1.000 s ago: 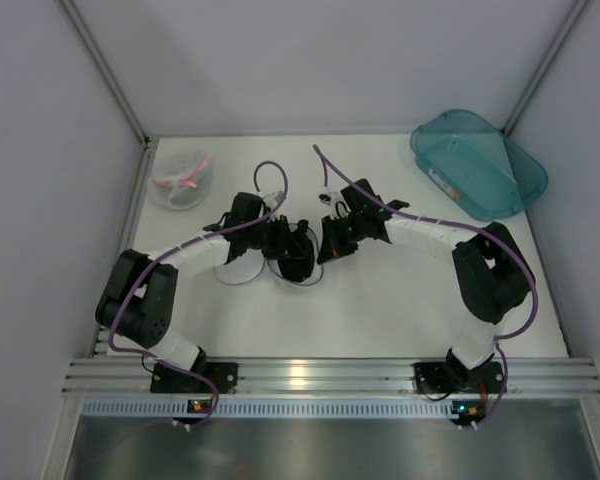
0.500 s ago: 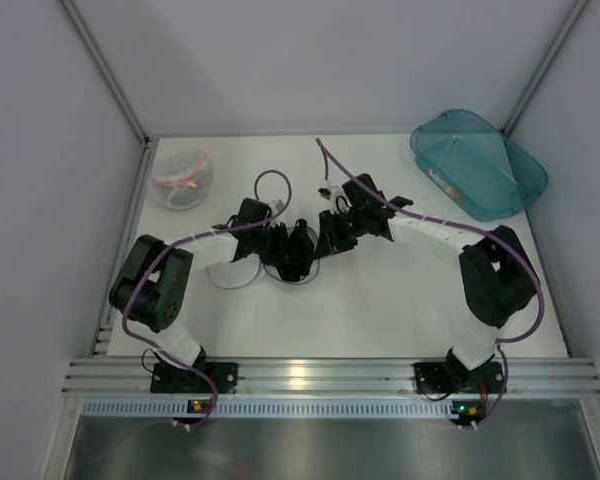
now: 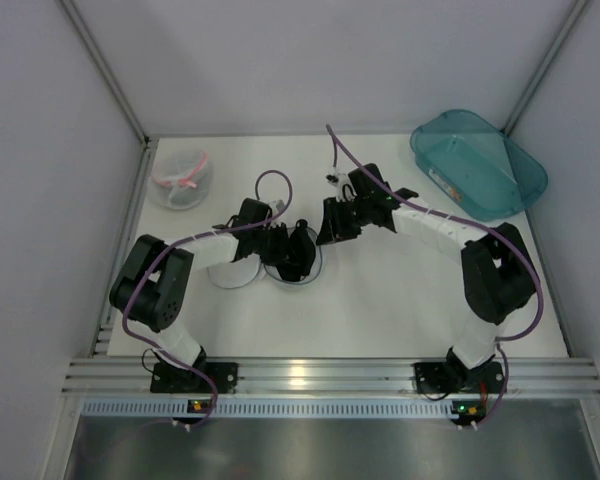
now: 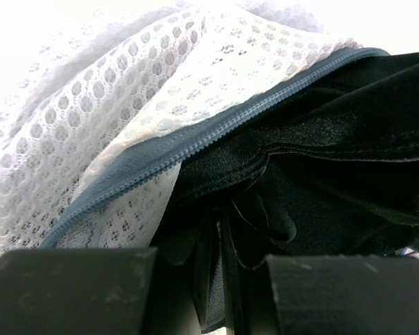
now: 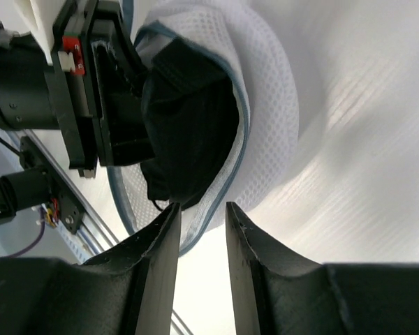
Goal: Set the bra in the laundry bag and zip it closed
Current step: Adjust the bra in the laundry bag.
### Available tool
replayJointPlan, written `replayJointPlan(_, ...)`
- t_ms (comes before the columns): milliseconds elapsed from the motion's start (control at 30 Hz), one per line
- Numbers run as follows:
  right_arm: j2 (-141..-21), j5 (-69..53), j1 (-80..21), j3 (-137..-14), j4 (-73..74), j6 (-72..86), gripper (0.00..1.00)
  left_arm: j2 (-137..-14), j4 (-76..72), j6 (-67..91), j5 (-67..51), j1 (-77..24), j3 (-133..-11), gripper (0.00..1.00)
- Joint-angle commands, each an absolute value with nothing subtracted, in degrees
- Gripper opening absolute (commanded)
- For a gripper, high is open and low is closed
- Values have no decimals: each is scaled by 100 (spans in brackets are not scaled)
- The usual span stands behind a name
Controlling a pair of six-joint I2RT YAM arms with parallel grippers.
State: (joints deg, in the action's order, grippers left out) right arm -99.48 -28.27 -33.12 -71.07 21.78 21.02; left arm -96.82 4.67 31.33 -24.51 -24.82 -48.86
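Observation:
The laundry bag (image 4: 119, 105) is white mesh with a grey zip rim and lies open at the table's middle (image 3: 232, 273). The black bra (image 4: 335, 153) sits bunched in its mouth, partly under the mesh flap (image 5: 272, 118). My left gripper (image 4: 223, 262) is shut on a fold of the bra at the bag's opening (image 3: 285, 248). My right gripper (image 5: 199, 216) is open with nothing between its fingers. It hovers just right of the bag's rim (image 3: 325, 232), a little apart from it. The right wrist view shows the bra (image 5: 192, 112) against the left gripper's body.
A second round mesh bag with a pink rim (image 3: 180, 180) stands at the back left. A teal plastic bin (image 3: 477, 162) lies at the back right corner. White walls close in the table on three sides.
My right gripper has opened and drawn back up and to the right, away from the bag. The left arm's elbow shifted slightly right; its gripper keeps its hold on the bra.

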Motion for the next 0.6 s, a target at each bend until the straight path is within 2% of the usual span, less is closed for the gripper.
replayJointPlan(0,-10185,-2882,-3226,-7453,1855,2355,32,-9633,668,2971,-2268,-2549,-4922,15)
replayJointPlan(267,-10687,-3024,-3226,-7708,1784,2434,30,-9615,668,2979,-2224,-2593,-4931,15)
replayJointPlan(333,-10740,-3076,-3234,-7673,1775,2452,26,-9607,677,2979,-2197,-2584,-4931,15)
replayJointPlan(467,-10714,-3199,-3252,-7690,1758,2478,9,-9668,677,2979,-2153,-2593,-4948,15)
replayJointPlan(500,-10618,-3208,-3261,-7699,1758,2470,0,-9685,677,2971,-2119,-2593,-4957,16)
replayJointPlan(567,-10460,-3182,-3261,-7682,1784,2452,0,-9721,677,2971,-2057,-2593,-4948,16)
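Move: The right rim of the laundry bag, with its blue zip, is just below the right hand: about 3 cm down, 2 cm ahead and 1 cm left. The bra in the open bag lies some 5 cm left of this hand, 2 cm back and 6 cm down, and the bag's round flap about 20 cm left, 8 cm back and 10 cm down. From the left hand, that same rim is roughly 8 cm right, 4 cm ahead and 5 cm higher. The right hand, fingers part open, eases forward over the bag's right rim by almost 2 cm, then sinks about 3 cm onto it, edging a centimetre left and tipping slightly, and shuts its fingers to pinch the zip edge. Meanwhile the left hand stays where it is, its nearly closed fingertips still down in the black cloth of the bra inside the bag. ##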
